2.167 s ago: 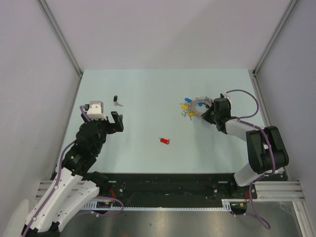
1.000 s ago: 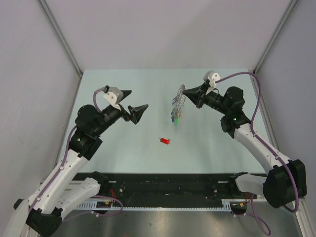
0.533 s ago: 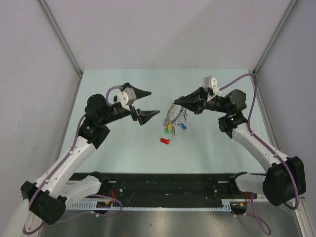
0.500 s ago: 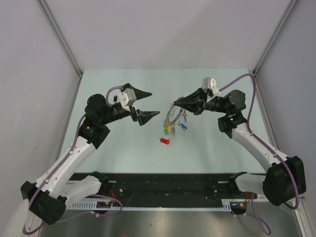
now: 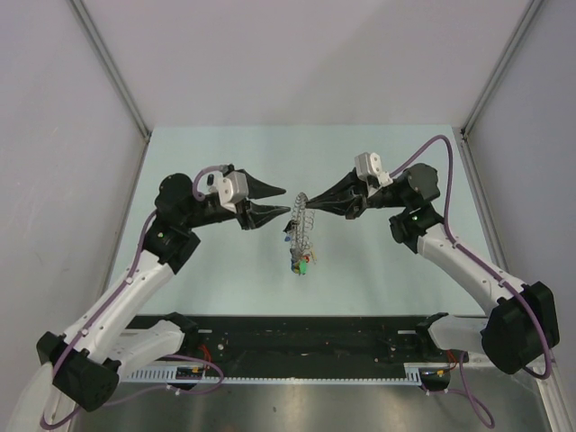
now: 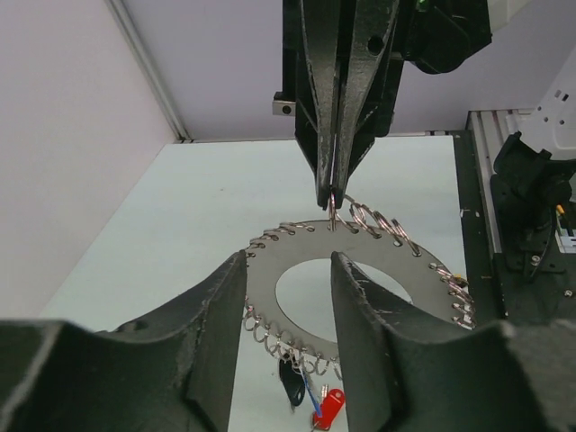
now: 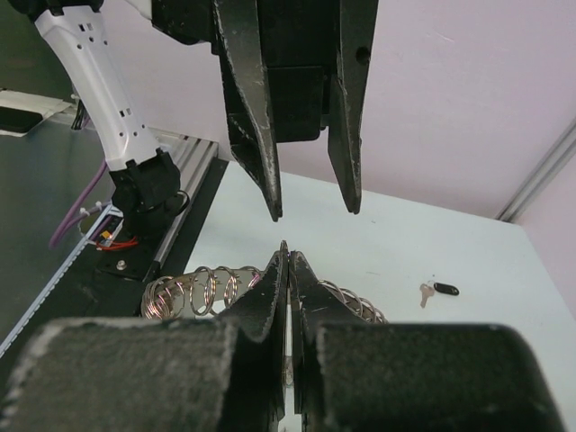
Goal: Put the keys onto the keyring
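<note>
The keyring [image 6: 266,273] is a flat silver ring fringed with small wire loops. My right gripper [image 5: 312,205] is shut on its far rim and holds it in the air over the table's middle. Keys [image 5: 304,261] dangle from its lower edge, one black-headed [image 6: 291,382]. A red-headed key [image 6: 330,407] shows below them; whether it lies on the table I cannot tell. My left gripper [image 6: 286,297] faces the ring, its fingers [image 6: 211,315] apart just short of the near band. In the right wrist view the shut fingertips [image 7: 279,270] pinch the ring [image 7: 193,292].
A black-headed key [image 7: 438,290] lies on the pale green table [image 5: 378,270] towards the back left. Grey walls [image 5: 54,180] and metal posts close the table in on three sides. A black rail [image 5: 315,346] with the arm bases runs along the front.
My right gripper has carried the keyring left toward the table's middle. My left gripper has reached in to meet it, and its jaws have narrowed just short of the ring's edge.
</note>
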`<state>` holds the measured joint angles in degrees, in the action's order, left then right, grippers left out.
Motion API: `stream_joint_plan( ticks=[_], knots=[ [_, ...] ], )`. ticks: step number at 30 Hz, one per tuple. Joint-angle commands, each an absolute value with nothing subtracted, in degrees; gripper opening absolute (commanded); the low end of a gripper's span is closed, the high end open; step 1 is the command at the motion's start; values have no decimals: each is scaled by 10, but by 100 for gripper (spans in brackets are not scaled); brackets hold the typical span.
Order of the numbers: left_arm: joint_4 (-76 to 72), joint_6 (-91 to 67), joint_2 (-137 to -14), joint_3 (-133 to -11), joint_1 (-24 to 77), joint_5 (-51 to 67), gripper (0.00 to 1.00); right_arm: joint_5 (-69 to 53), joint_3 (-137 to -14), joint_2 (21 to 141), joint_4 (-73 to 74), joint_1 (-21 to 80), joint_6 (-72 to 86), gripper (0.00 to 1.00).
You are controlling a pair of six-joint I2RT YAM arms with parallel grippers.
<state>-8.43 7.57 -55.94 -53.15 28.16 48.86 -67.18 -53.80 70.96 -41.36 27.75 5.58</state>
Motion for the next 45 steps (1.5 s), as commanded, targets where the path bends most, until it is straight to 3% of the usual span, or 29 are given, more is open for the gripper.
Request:
stream_joint_plan(
  ticks=[1, 18, 25, 36, 45],
  knots=[
    [-91, 79, -562, -530, 294, 512, 45, -660, -571, 708, -404, 287, 17, 0],
    [-76, 91, -584, -525, 325, 443, 45, -629, -579, 708, -351, 303, -26, 0],
    [-69, 86, -592, -528, 326, 417, 32, -627, -580, 703, -343, 304, -31, 0],
    [-81, 78, -594, -526, 331, 454, 29, -618, -579, 705, -340, 309, -34, 0],
    [-79, 78, -598, -526, 334, 448, 16, -611, -580, 707, -339, 315, -36, 0]
  ],
)
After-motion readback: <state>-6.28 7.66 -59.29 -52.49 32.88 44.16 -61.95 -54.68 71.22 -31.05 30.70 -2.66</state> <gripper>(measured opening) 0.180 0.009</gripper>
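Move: From my left hand, its fingers half open, the bit of keyring wire at my right fingertips is about 4 cm to the right, 1 cm back and 1 cm lower. The keyring's disc hangs beneath that wire, its middle some 5 cm right, 2 cm back and 7 cm below my left hand. From my right hand, that wire is 1 cm left and 1 cm down, and the left fingertips are about 5 cm left, 1 cm ahead, level. I sink my left hand about 3 cm and bring it some 2 cm right towards the wire at my right fingertips, drifting back a centimetre first and then forward again, its fingers closing from half open to nearly shut about the wire. My shut right hand keeps its pinch on the keyring and comes down and left to meet it, some 1.5 cm each way. ##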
